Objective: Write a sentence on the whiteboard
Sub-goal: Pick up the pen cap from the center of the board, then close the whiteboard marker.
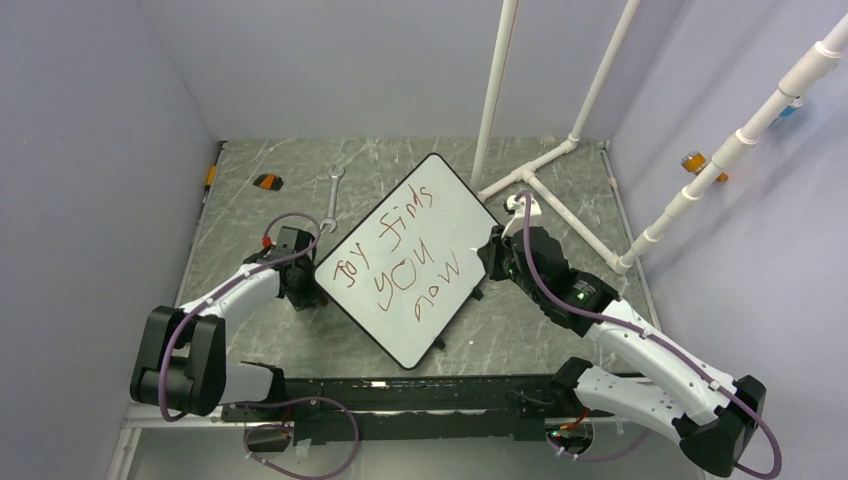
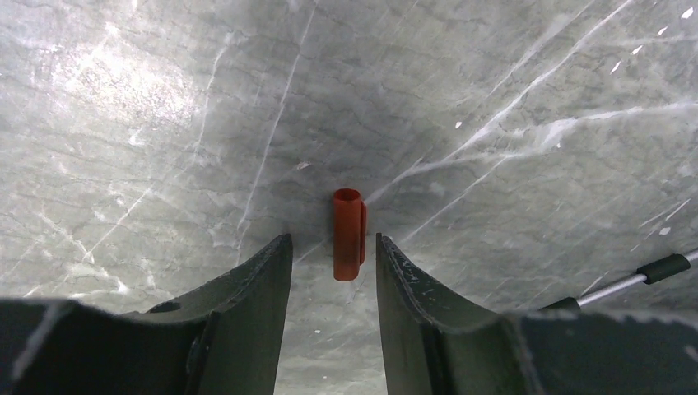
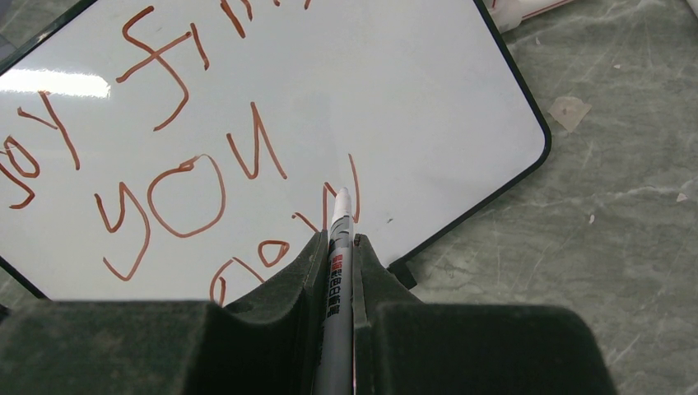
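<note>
The whiteboard (image 1: 455,215) lies tilted like a diamond in the middle of the table. The sentence (image 1: 400,265) reads "joy finds you now" in reddish-brown strokes (image 3: 185,193). My right gripper (image 3: 339,240) is shut on a grey marker (image 3: 341,210), whose white tip hovers by the last letter of "now". In the top view that right gripper (image 1: 492,255) sits at the board's right edge. My left gripper (image 2: 334,240) is open and points down at the table. A small red marker cap (image 2: 347,234) lies just beyond its fingertips, untouched. From above, the left gripper (image 1: 300,290) is beside the board's left corner.
A metal wrench (image 1: 331,200) and a small orange-black item (image 1: 267,181) lie behind the board on the left. A white pipe frame (image 1: 545,165) stands at the back right. A thin metal rod with a black tip (image 2: 663,267) shows at the left wrist view's right edge.
</note>
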Motion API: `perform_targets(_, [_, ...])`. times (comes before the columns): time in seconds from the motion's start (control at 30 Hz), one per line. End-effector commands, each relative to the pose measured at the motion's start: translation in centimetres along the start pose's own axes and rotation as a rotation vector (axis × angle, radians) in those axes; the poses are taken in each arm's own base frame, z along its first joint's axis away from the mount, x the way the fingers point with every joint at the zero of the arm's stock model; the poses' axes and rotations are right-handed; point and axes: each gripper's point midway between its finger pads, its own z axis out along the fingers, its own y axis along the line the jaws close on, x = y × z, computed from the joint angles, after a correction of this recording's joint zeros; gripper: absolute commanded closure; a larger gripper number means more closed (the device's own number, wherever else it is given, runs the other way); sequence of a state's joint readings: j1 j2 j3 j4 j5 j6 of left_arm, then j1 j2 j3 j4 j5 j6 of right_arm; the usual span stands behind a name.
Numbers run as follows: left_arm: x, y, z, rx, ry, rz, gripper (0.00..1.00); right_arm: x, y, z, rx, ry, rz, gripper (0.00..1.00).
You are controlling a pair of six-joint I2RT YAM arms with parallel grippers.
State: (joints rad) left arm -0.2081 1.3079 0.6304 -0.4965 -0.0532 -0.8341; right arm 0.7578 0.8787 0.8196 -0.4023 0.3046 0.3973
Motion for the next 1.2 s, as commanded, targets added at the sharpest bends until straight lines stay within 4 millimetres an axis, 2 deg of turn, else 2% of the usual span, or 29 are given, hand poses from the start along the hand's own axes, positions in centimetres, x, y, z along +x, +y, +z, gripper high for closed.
perform_targets(0.0, [0.7,-0.5,1.1,-0.011,0.014,0.011,0.54,-1.2,0.5,0.1,-0.017,-0.038,0.026,1.00])
perform_targets(0.07, [1.0,-0.3,1.6,-0.022,0.029,0.016,0.57,-1.1,0.5,0.2,-0.016,-0.036,0.024,1.00])
perform_targets(0.2, [0.9,-0.6,2.1,-0.024,0.036,0.033,0.84,-1.1,0.4,0.1,-0.009,-0.034,0.021,1.00])
perform_targets(0.3, [0.7,-0.7,2.1,-0.031,0.036,0.040,0.96,-1.1,0.3,0.1,-0.007,-0.033,0.018,1.00])
perform_targets(0.37, [0.7,-0.6,1.9,-0.034,0.033,0.045,1.00,-1.1,0.3,0.1,-0.006,-0.033,0.019,1.00])
perform_targets(0.5, [-0.6,-0.7,0.4,-0.029,-0.015,0.060,1.00,-1.5,0.7,-0.1,-0.020,-0.038,0.017,1.00])
perform_targets(0.63, [-3.1,-0.3,-2.7,-0.020,-0.112,0.077,1.00,-3.0,1.5,-0.6,-0.055,-0.059,0.009,1.00])
perform_targets(0.83, [-7.8,1.0,-8.7,-0.028,-0.305,0.101,1.00,-5.8,4.0,-1.8,-0.166,-0.089,0.002,1.00])
perform_targets(0.97, [-10.6,1.1,-13.1,-0.024,-0.436,0.155,0.99,-6.9,5.3,-2.2,-0.223,-0.102,0.005,1.00])
perform_targets(1.07, [-12.5,-0.7,-16.6,0.055,-0.542,0.280,1.00,-7.5,6.5,-2.6,-0.281,-0.104,-0.009,1.00])
perform_targets(1.17, [-12.7,-4.0,-19.5,0.230,-0.611,0.502,1.00,-8.4,7.9,-3.2,-0.350,-0.099,-0.030,1.00])
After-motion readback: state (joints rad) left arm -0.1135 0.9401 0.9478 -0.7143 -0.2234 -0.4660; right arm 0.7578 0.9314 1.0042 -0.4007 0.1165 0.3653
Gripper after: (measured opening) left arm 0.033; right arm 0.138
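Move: The red pen cap lies on the table between and just past the left hand's open fingertips: about 2 cm ahead, 1 cm to the right and 1 cm below. The whiteboard's middle is roughly 22 cm to the right of that hand, 8 cm farther out and some 5 cm higher; the wrench lies about 27 cm ahead, 1 cm to the right. From the right hand, which holds the pen, the cap is about 40 cm to the left, level in reach, 20 cm lower. Easing forward about a centimetre just above the table, the left hand shuts its half-open fingers and pinches the pen cap, then climbs fast, some 18 cm, veering about 7 cm left away from the whiteboard while its fingertips tip upward about 30 degrees. The right hand, still gripping the pen, rises about 7 cm and drifts 4 cm left over the whiteboard, swinging slightly counter-clockwise. ##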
